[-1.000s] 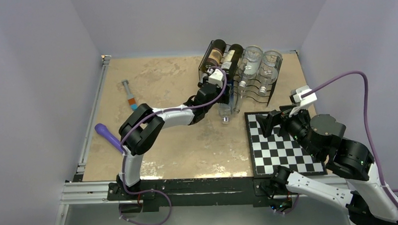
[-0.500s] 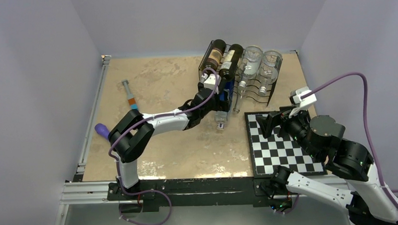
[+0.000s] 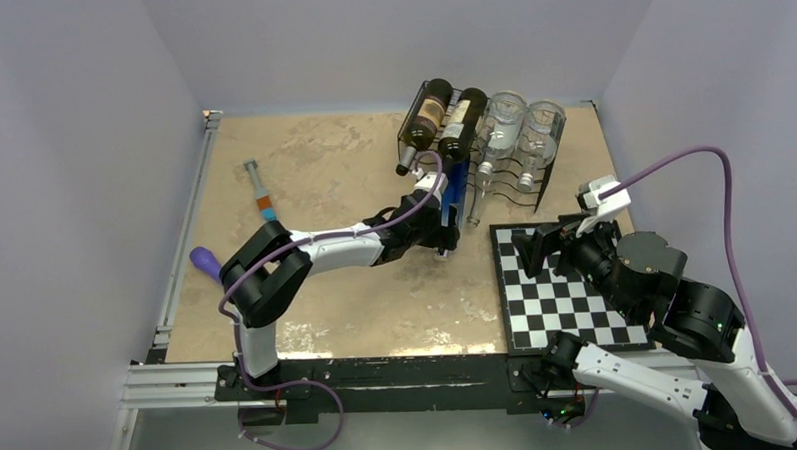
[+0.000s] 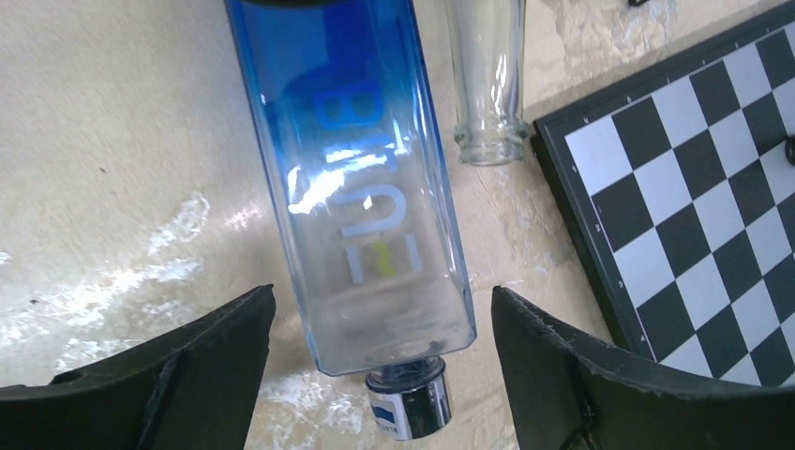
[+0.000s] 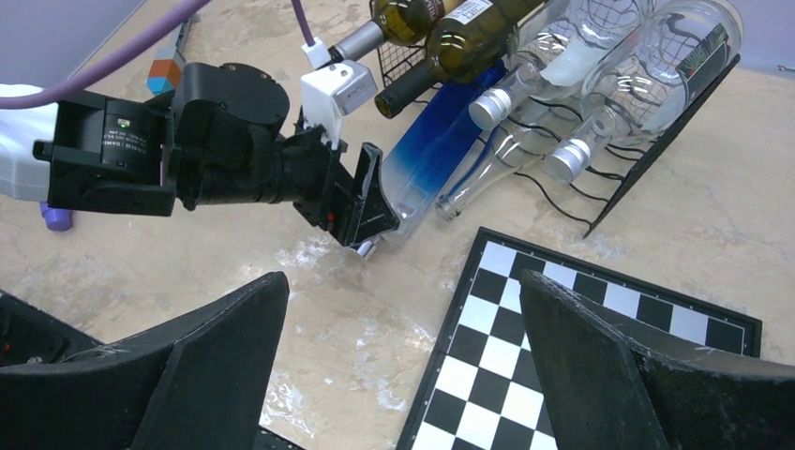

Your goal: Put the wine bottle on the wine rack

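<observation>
The black wire wine rack (image 3: 546, 178) (image 5: 656, 159) stands at the back of the table. A blue-tinted square wine bottle (image 3: 455, 188) (image 4: 366, 187) (image 5: 441, 159) lies slanted in its lower row, silver cap (image 4: 408, 408) pointing towards me just above the tabletop. My left gripper (image 3: 443, 238) (image 4: 384, 375) (image 5: 366, 211) is open at that capped end, one finger on either side with a gap to the glass. My right gripper (image 3: 543, 248) (image 5: 403, 366) hangs open and empty over the chessboard's left edge.
Two dark wine bottles (image 3: 441, 118) (image 5: 469, 37) and clear glass bottles (image 3: 516, 131) (image 4: 487, 84) lie in the rack. A black-and-white chessboard (image 3: 557, 289) (image 4: 694, 187) (image 5: 581, 356) lies front right. A syringe-like tool (image 3: 260, 190) and a purple object (image 3: 206, 260) lie at the left.
My left gripper has opened, let go of the blue bottle's body and drawn back along it to the capped end. The right arm has barely moved.
</observation>
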Motion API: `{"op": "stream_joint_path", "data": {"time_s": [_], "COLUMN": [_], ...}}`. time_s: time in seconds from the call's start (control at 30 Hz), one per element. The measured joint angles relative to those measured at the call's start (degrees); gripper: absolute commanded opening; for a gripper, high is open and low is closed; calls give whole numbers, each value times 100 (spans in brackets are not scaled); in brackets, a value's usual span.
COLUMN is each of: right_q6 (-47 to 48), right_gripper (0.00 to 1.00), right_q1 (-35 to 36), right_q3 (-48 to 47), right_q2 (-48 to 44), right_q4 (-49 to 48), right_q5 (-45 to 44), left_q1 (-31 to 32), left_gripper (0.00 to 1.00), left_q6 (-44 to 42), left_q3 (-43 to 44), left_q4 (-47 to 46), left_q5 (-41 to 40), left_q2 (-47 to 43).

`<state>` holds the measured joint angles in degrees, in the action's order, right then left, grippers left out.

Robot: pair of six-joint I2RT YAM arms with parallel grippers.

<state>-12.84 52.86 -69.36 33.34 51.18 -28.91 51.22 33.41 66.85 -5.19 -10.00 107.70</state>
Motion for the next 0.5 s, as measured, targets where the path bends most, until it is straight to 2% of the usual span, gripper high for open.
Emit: {"op": "stream_joint_path", "data": {"time_s": [0.23,0.33,0.37,0.4,0.5], "right_q6": [0,0,0,0,2], "right_gripper": [97,98,98,98,98], "right_q1": [0,0,0,0,0], "right_q3": [24,28,28,28,28], "right_q2": [-11,-11,-11,-11,-11], "right_q4": [-9,-9,-9,-9,-9], "right_q5": [-2,-4,-4,-4,-7], "left_q1": [107,109,109,109,120], "left_gripper": [58,43,37,25,0], "left_q6": [26,26,22,11,-20], "left_q3": [15,63,96,129,245], "left_q4": [63,81,83,85,114], "left_q5": [24,-50,-81,-116,-267], "left_q2": [149,186,208,234,317]}}
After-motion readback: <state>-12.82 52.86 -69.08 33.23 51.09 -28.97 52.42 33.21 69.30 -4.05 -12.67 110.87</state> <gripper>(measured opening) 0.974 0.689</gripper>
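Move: The blue bottle's shoulder is almost between my open left fingers, its cap pointing back at me. Its middle lies about 10 cm ahead and 3 cm right, 1 cm below my hand. The clear glass bottle is some 13 cm ahead and 8 cm right, at about that height; the chessboard is 11 cm back, 26 cm right and 6 cm lower. From my idle right hand the blue bottle is about 26 cm ahead, 13 cm left and 28 cm down. I settle my left hand around the blue bottle's neck end, easing about 1 cm back and 1.5 cm down while the wide-open fingers close partway and pinch both sides of the body just behind the shoulder. With that grip I creep about 1 cm forward again, towards the rack, keeping the wrist almost unturned. ##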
